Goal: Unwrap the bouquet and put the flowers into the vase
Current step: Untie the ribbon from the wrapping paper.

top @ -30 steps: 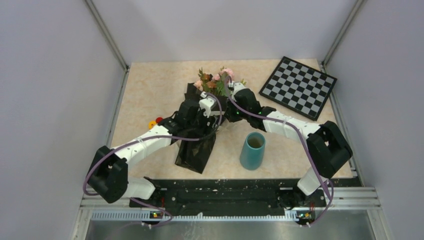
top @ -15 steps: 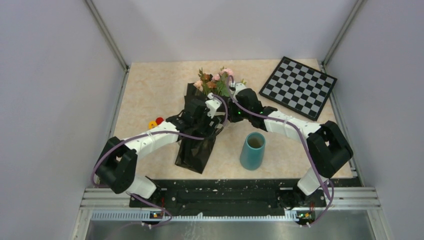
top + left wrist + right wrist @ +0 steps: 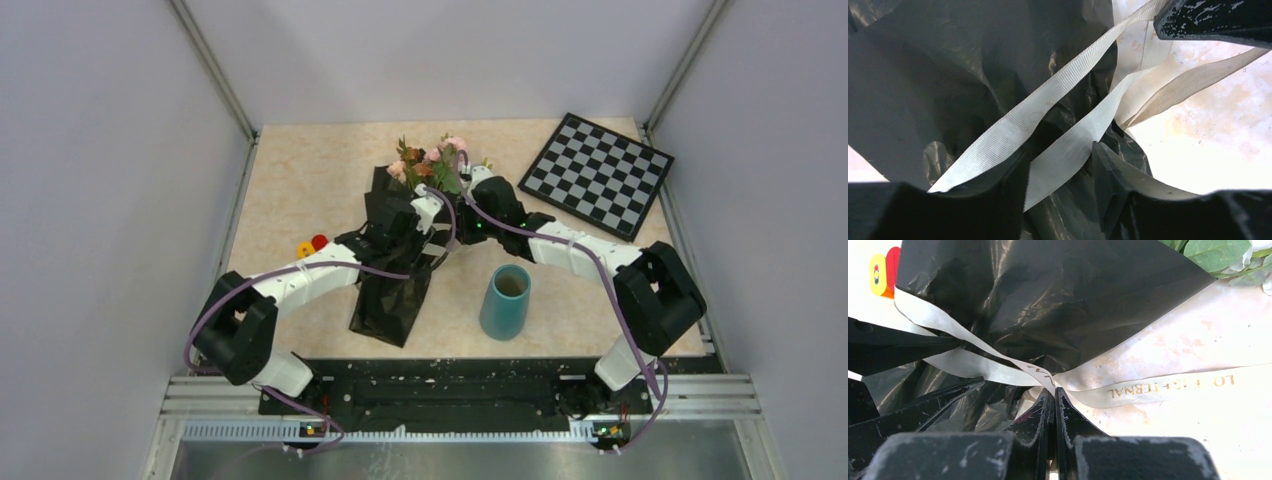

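Note:
The bouquet (image 3: 405,240) lies on the table in glossy black paper (image 3: 923,75), its flowers (image 3: 430,162) pointing to the far side. A cream ribbon (image 3: 1013,125) crosses the paper at the waist. My left gripper (image 3: 1060,150) stands open astride one ribbon strand, a gap showing on each side of it. My right gripper (image 3: 1054,392) is shut on the ribbon (image 3: 1158,387) right at the knot, beside the paper (image 3: 1048,290). Both grippers meet over the bouquet's middle, left gripper (image 3: 425,215) and right gripper (image 3: 462,215). The teal vase (image 3: 505,300) stands upright, near and to the right.
A black-and-white checkerboard (image 3: 598,172) lies at the far right. A small red-and-yellow object (image 3: 310,243) sits left of the bouquet, also seen as the red-and-yellow object (image 3: 883,267) in the right wrist view. Green leaves (image 3: 1218,252) poke out of the paper.
My left arm has reached further right and away, bringing its gripper onto the ribbon beside the right gripper. The right arm and the bouquet have stayed put.

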Available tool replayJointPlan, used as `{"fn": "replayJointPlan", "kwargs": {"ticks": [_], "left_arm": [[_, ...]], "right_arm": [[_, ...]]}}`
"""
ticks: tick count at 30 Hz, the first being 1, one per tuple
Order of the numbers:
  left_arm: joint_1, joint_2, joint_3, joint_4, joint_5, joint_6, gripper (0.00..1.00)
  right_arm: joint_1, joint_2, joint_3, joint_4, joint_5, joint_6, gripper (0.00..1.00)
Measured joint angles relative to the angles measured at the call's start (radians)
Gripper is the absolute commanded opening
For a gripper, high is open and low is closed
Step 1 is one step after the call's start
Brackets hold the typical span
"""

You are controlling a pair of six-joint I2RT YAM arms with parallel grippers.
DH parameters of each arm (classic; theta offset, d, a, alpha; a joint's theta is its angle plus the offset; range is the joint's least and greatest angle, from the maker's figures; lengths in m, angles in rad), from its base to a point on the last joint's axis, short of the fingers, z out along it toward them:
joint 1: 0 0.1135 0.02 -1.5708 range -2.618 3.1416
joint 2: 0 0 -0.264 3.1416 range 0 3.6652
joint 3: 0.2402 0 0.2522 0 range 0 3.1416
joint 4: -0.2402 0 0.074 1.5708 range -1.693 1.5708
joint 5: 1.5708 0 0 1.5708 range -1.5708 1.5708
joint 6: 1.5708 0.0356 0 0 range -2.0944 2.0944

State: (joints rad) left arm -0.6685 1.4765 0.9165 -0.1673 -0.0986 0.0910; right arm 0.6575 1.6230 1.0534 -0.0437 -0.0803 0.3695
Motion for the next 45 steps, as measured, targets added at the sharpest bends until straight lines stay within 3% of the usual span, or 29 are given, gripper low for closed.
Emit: {"fn": "replayJointPlan", "kwargs": {"ticks": [11, 14, 27, 45], "left_arm": [[0.000, -0.008, -0.001, 0.018, -0.008, -0.037, 0.06], [0.000, -0.042, -0.016, 0.024, -0.009, -0.053, 0.00], [0.047, -0.264, -0.146, 0.108, -0.083, -0.228, 0.00], [0.497, -0.467, -0.329, 0.032, -0.016, -0.637, 0.00]], "right_arm": [[0.000, -0.001, -0.021, 0.002, 0.001, 0.002, 0.00], [0.000, -0.005, -0.030, 0.003, 0.008, 0.005, 0.00], [-0.040, -0.034, -0.080, -0.002, 0.124, 0.095, 0.00], [-0.076, -0.055, -0.209, 0.000, 0.193, 0.186, 0.00]]}}
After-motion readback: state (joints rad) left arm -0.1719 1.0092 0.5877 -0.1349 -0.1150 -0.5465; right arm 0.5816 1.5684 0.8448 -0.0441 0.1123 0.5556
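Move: The half-open left fingers already straddle a ribbon strand, about 1 cm below their tips; the flowers are some 20 cm ahead and 4 cm right of this hand, 3 cm lower. For the right hand, still pinching the ribbon, that strand is roughly 11 cm left, 3 cm back and 2 cm lower; the vase stands about 11 cm to its right and 15 cm back, its middle about level in height. Left fingers shut on the ribbon, lift, then draw it 17 cm left; right pulls 8 cm right and down. ##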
